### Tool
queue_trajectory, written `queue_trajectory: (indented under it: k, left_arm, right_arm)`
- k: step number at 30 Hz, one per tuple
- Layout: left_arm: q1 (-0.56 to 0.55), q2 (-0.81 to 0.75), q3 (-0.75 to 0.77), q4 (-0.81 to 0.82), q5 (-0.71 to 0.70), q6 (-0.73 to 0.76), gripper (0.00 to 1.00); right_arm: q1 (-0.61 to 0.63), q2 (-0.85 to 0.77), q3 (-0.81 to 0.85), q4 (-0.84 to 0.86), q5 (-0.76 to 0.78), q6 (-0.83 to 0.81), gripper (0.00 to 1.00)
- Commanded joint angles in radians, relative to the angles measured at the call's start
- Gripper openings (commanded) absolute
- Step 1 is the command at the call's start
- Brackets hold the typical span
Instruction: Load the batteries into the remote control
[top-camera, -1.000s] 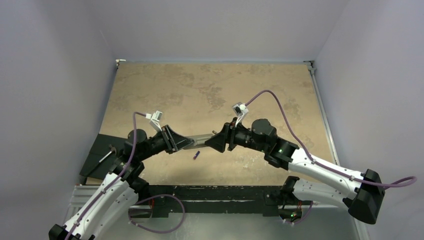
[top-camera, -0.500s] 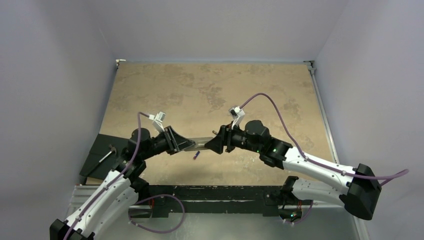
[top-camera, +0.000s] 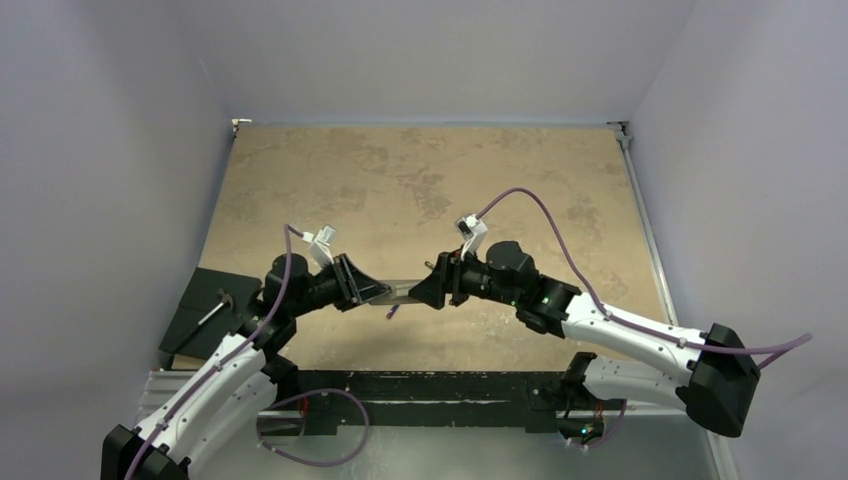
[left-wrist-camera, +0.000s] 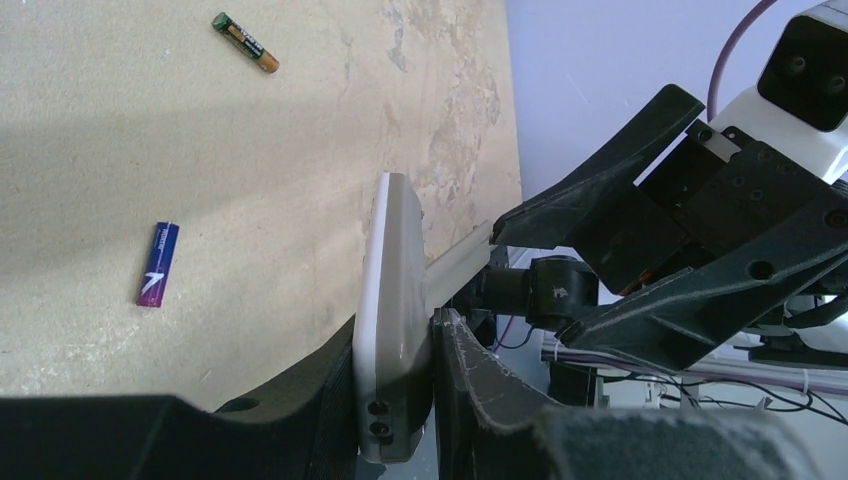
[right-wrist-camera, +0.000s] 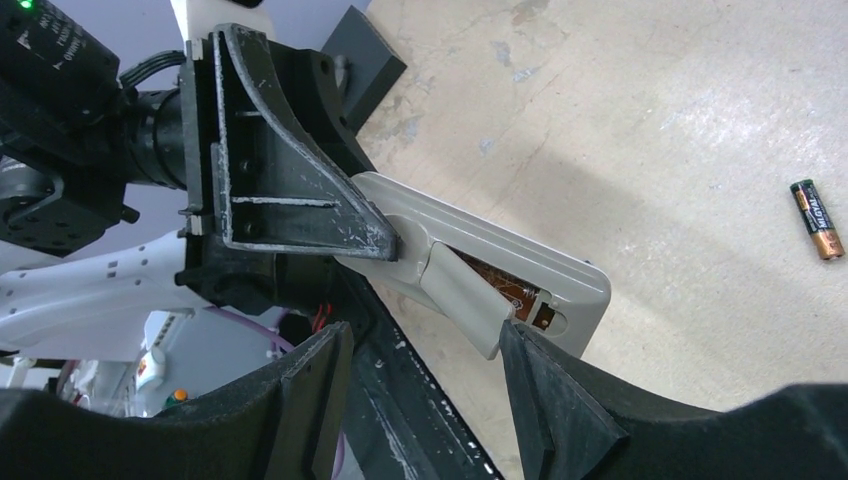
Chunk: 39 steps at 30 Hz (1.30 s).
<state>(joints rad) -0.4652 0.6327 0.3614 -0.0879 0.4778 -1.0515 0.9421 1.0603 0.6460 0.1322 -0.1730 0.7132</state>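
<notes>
My left gripper (left-wrist-camera: 395, 335) is shut on the remote control (left-wrist-camera: 393, 320), holding it on edge above the table. The remote's grey back (right-wrist-camera: 470, 255) faces my right gripper (right-wrist-camera: 425, 340), which is open in front of it. The grey cover piece (right-wrist-camera: 460, 298) stands tilted up from the battery recess (right-wrist-camera: 512, 290), its end against my right-hand fingertip (right-wrist-camera: 520, 345). Brown circuit shows in the recess. The purple-blue battery (left-wrist-camera: 157, 264) lies on the table below the remote (top-camera: 398, 291). The dark brown battery (right-wrist-camera: 817, 219) lies further off.
A black plate (top-camera: 215, 310) lies at the table's left near edge. The two grippers (top-camera: 372, 290) (top-camera: 420, 290) almost meet above the near middle of the tan tabletop (top-camera: 430, 180). Grey walls close in the table on three sides.
Both grippers have drifted slightly downwards. The remote stays between them and the purple-blue battery has not moved.
</notes>
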Motion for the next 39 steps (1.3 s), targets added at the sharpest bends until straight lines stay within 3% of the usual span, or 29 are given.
queue_trajectory:
  k: [1,39]
  left_arm:
    - [-0.006,0.012,-0.009,0.065,0.007,0.020,0.00]
    - [-0.004,0.230,-0.031,0.169,-0.063,0.079,0.00]
  right_arm:
    - [0.004,0.017,-0.005,0.047,0.012,-0.016,0.64]
    - [-0.080,0.182,-0.062,0.126,0.012,-0.063,0.65]
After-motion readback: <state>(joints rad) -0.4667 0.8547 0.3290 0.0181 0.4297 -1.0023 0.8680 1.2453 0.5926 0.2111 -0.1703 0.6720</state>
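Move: The loose battery cover stands tipped off the remote's back against one open right fingertip, about 2 cm to the right hand's left and 1 cm ahead of it. The purple battery lies some 5 cm left of that hand, level fore and aft; the green battery some 11 cm ahead and 3 cm right, both about 16 cm below. From the left hand, gripping the remote, the cover is roughly 4 cm right, level fore and aft, and 2 cm up. The right fingertip, at first against the tipped-up cover, loses touch with it as the right hand sinks about 7 cm and eases 3 cm forward, fingers staying open. The left hand keeps its pinch on the remote and lowers it some 5 cm towards the table, drifting slightly forward; both hands dip their fingertips a little. ##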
